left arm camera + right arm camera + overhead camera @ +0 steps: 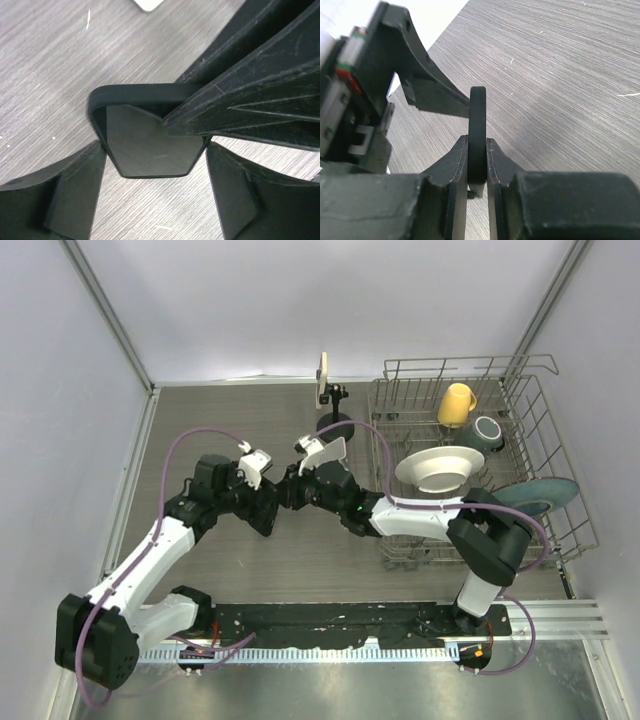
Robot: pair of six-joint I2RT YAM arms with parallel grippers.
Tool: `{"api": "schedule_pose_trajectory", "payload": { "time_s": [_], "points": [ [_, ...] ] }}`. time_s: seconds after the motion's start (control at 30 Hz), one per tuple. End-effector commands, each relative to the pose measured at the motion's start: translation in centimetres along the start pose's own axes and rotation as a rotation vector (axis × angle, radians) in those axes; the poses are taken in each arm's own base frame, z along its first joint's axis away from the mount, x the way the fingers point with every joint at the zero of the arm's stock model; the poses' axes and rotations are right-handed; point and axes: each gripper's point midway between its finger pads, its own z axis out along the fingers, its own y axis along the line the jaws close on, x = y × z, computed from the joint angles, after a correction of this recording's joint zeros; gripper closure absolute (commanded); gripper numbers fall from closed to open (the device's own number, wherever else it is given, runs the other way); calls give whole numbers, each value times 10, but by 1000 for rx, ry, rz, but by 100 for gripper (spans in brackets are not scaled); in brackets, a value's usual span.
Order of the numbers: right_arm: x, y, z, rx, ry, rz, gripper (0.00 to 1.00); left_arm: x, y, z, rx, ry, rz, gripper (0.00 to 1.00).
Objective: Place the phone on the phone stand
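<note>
The black phone (287, 490) is held above the wooden table between my two grippers. My right gripper (478, 150) is shut on it, pinching its two faces; there the phone (478, 125) shows edge-on. In the left wrist view the phone (145, 145) shows its dark screen. My left gripper (155, 150) spans its width, with both fingertips touching its side edges. The right gripper's fingers (250, 95) cross over it from the right. The phone stand (334, 410), a black base with a pale plate, stands behind the grippers near the back wall.
A wire dish rack (470, 361) fills the right side. It holds a yellow mug (456, 403), a dark bowl (487, 432), a white plate (437, 468) and a teal plate (540, 495). Walls close in on the left, back and right.
</note>
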Motion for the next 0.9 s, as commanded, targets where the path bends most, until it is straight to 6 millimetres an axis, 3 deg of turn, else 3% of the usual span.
{"api": "schedule_pose_trajectory", "payload": {
  "time_s": [0.0,0.03,0.2,0.33,0.37,0.43,0.5,0.63,0.67,0.87],
  "points": [
    [-61,24,-26,-33,-230,-11,100,-76,-9,-35,0,-320,-14,5],
    [-67,18,-30,5,-258,-5,100,-82,-10,-41,-1,-347,-13,0],
    [-86,-2,-53,130,-349,-10,100,-111,-10,-82,-69,-526,-120,0],
    [-114,-28,-84,301,-485,14,100,-119,18,-122,-268,-670,-292,0],
    [-119,-46,-94,404,-533,32,100,-120,19,-127,-279,-692,-335,0],
    [-132,-62,-111,515,-603,66,100,-117,29,-140,-336,-742,-473,0],
    [-144,-85,-125,624,-654,107,100,-114,29,-143,-337,-752,-557,0],
    [-174,-102,-133,688,-696,138,100,-112,23,-141,-302,-711,-640,0],
    [-177,-104,-134,701,-700,136,100,-112,15,-132,-258,-660,-630,0],
    [-194,-110,-136,645,-735,80,100,-121,-18,-120,-70,-548,-538,0]
  ]
}}
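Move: Both hands still hold the phone between them. From the right hand the white phone stand lies about 9 cm ahead, 12 cm to the right and some 11 cm below. The round base of the black phone holder is about 9 cm beyond the stand, and the dish rack's left edge is some 23 cm to the hand's right, level with the stand. From the left hand the stand is about 12 cm ahead, 16 cm right and 8 cm lower. The left hand opens from three-quarters to fully, lets go of the phone and rises about 16 cm, rolling its left side down and swinging counter-clockwise by roughly 30 degrees. The right hand keeps its pinch on the phone's end and carries it off to the right and forward, climbing as it goes, while turning some 50 degrees clockwise so that its fingers swing round to point forward, ending high over the right side of the phone stand. ##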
